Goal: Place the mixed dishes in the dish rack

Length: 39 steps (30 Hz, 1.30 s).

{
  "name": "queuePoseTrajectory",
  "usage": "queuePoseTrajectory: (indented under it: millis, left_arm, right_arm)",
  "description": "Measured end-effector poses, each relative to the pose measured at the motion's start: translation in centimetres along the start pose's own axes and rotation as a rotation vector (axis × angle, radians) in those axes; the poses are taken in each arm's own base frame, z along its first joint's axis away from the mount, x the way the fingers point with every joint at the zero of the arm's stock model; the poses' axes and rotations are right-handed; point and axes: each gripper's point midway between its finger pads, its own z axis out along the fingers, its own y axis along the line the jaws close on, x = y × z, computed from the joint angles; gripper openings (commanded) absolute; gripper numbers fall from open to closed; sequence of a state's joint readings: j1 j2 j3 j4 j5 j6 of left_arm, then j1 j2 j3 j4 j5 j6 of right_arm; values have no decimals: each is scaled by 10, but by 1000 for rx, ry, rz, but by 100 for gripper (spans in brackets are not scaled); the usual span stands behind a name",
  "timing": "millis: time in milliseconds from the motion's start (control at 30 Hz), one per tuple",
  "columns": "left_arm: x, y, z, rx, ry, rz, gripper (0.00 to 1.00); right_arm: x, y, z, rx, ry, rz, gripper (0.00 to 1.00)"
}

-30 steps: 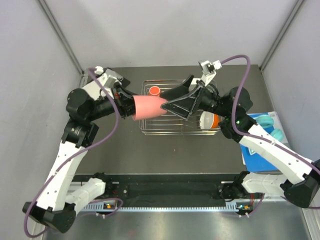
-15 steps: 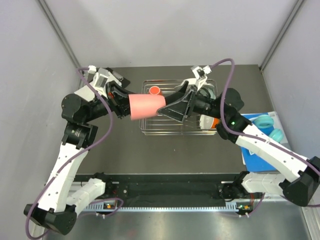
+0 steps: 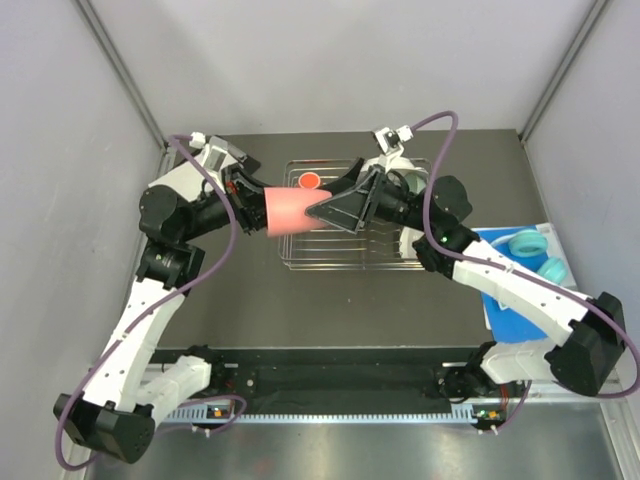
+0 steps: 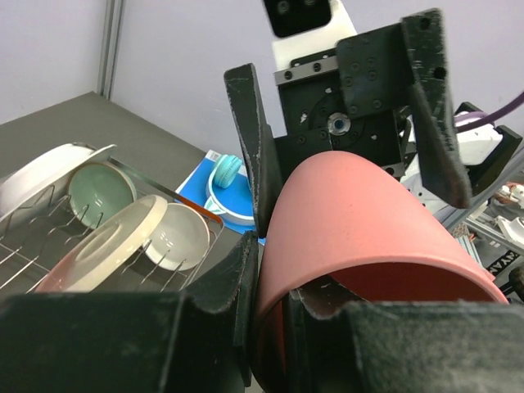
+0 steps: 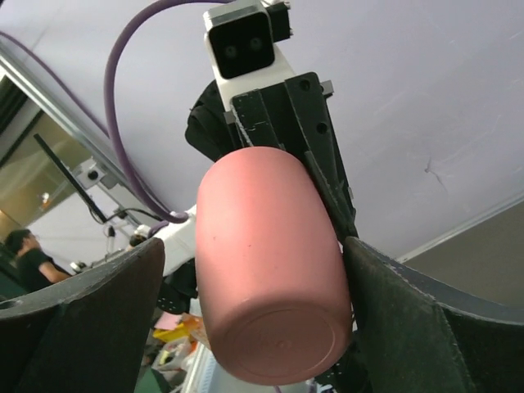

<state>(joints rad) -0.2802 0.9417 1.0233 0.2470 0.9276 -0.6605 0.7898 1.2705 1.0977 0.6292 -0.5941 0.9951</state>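
The salmon-pink cup (image 3: 288, 210) hangs on its side above the left end of the dish rack (image 3: 330, 256). My left gripper (image 3: 262, 208) is shut on its rim, one finger inside and one outside (image 4: 237, 286). The cup's base (image 5: 282, 348) faces the right wrist camera. My right gripper (image 3: 322, 210) is open and straddles the base end: the right finger (image 5: 426, 327) lies close against the cup, the left finger (image 5: 82, 327) stands apart. In the left wrist view the rack (image 4: 24, 246) holds a mint green bowl (image 4: 102, 190) and a pink-and-cream plate (image 4: 102, 246) on edge.
A small round orange thing (image 3: 310, 182) sits at the rack's back left. A white plate (image 4: 37, 176) leans behind the bowl. A blue mat (image 3: 505, 300) with turquoise rings (image 3: 528, 243) lies at the right. Grey walls close in on both sides and the back.
My right gripper has moved left and its open fingers now flank the cup's base. The left gripper has kept its hold on the cup, shifting it slightly.
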Motion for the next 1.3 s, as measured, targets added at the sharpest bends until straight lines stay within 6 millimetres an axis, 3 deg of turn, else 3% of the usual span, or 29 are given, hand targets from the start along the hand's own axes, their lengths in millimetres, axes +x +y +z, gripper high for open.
queuePoseTrajectory:
  millis: [67, 233, 300, 333, 367, 400, 467, 500, 600, 700, 800, 900, 967, 1033, 1200, 1300]
  left_arm:
    - [1, 3, 1, -2, 1, -7, 0]
    - [0, 5, 1, -6, -5, -6, 0]
    - [0, 6, 2, -4, -5, -5, 0]
    - [0, 6, 2, -5, -4, -5, 0]
    - [0, 6, 2, -5, -3, -7, 0]
    - [1, 7, 2, -6, -1, -7, 7]
    - [2, 9, 2, -17, 1, -2, 30]
    - [3, 13, 2, -30, 5, 8, 58]
    - [6, 34, -3, -144, 30, 47, 82]
    - [2, 73, -26, -352, 43, 99, 99]
    - [-2, 107, -69, -554, 45, 121, 99]
    - [-17, 141, -131, -784, -4, 111, 99]
    - [-15, 155, -158, -878, -16, 93, 99]
    - [-2, 164, -168, -903, 4, 67, 99]
    - [69, 194, -183, -892, 116, -104, 99]
    - [105, 209, -190, -887, 183, -223, 99]
  right_arm:
    - [0, -4, 3, -8, -5, 18, 65]
    - [1, -13, 8, -12, -9, 63, 59]
    - [1, -13, 8, -12, -10, 63, 45]
    - [1, -13, 7, -10, -10, 64, 23]
    - [2, -14, 7, -9, -10, 67, 13]
    - [2, -15, 7, -8, -9, 68, 3]
    - [3, -17, 6, -1, -5, 68, 0]
    - [3, -19, 5, 9, 3, 66, 0]
    - [6, -35, 3, 97, 58, 66, 0]
    - [-6, -46, 1, 243, 123, 5, 0]
    - [-34, -52, -1, 386, 142, -116, 0]
    - [-45, -64, -7, 495, 174, -202, 0]
    - [-37, -82, -13, 571, 225, -223, 0]
    - [-19, -110, -17, 656, 301, -231, 0]
    - [52, -192, -21, 857, 576, -257, 0]
    - [88, -228, -29, 939, 717, -290, 0]
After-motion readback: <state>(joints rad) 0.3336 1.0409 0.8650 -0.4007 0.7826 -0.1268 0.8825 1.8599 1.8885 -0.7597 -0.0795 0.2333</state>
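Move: The pink cup lies on its side in mid-air, its rim still pinched by the left fingers: its middle is about 5 cm right of the left hand and 2 cm back. From the open right hand it is some 4 cm to the left, at about its height. The rack's empty front-left part lies 15 cm ahead of the right hand, 6 cm left and 40 cm down; the orange mug about 30 ahead, 6 left, 36 down; the pink-and-white plate 24 ahead, 3 right, 33 down. The right fingers, already astride the cup's base end, ease about 1 cm forward and left and close on it; once it is gripped, the left fingers open off the rim and the left hand pulls away to the left and down by about 20 cm each, drifting forward and swinging counter-clockwise. The right hand keeps its grip and carries the cup forward, then mostly down, towards the rack's front-left corner, some 21 cm lower and 12 cm farther out in all, while its fingers roll by nearly 70 degrees from pointing left to pointing down and left. ##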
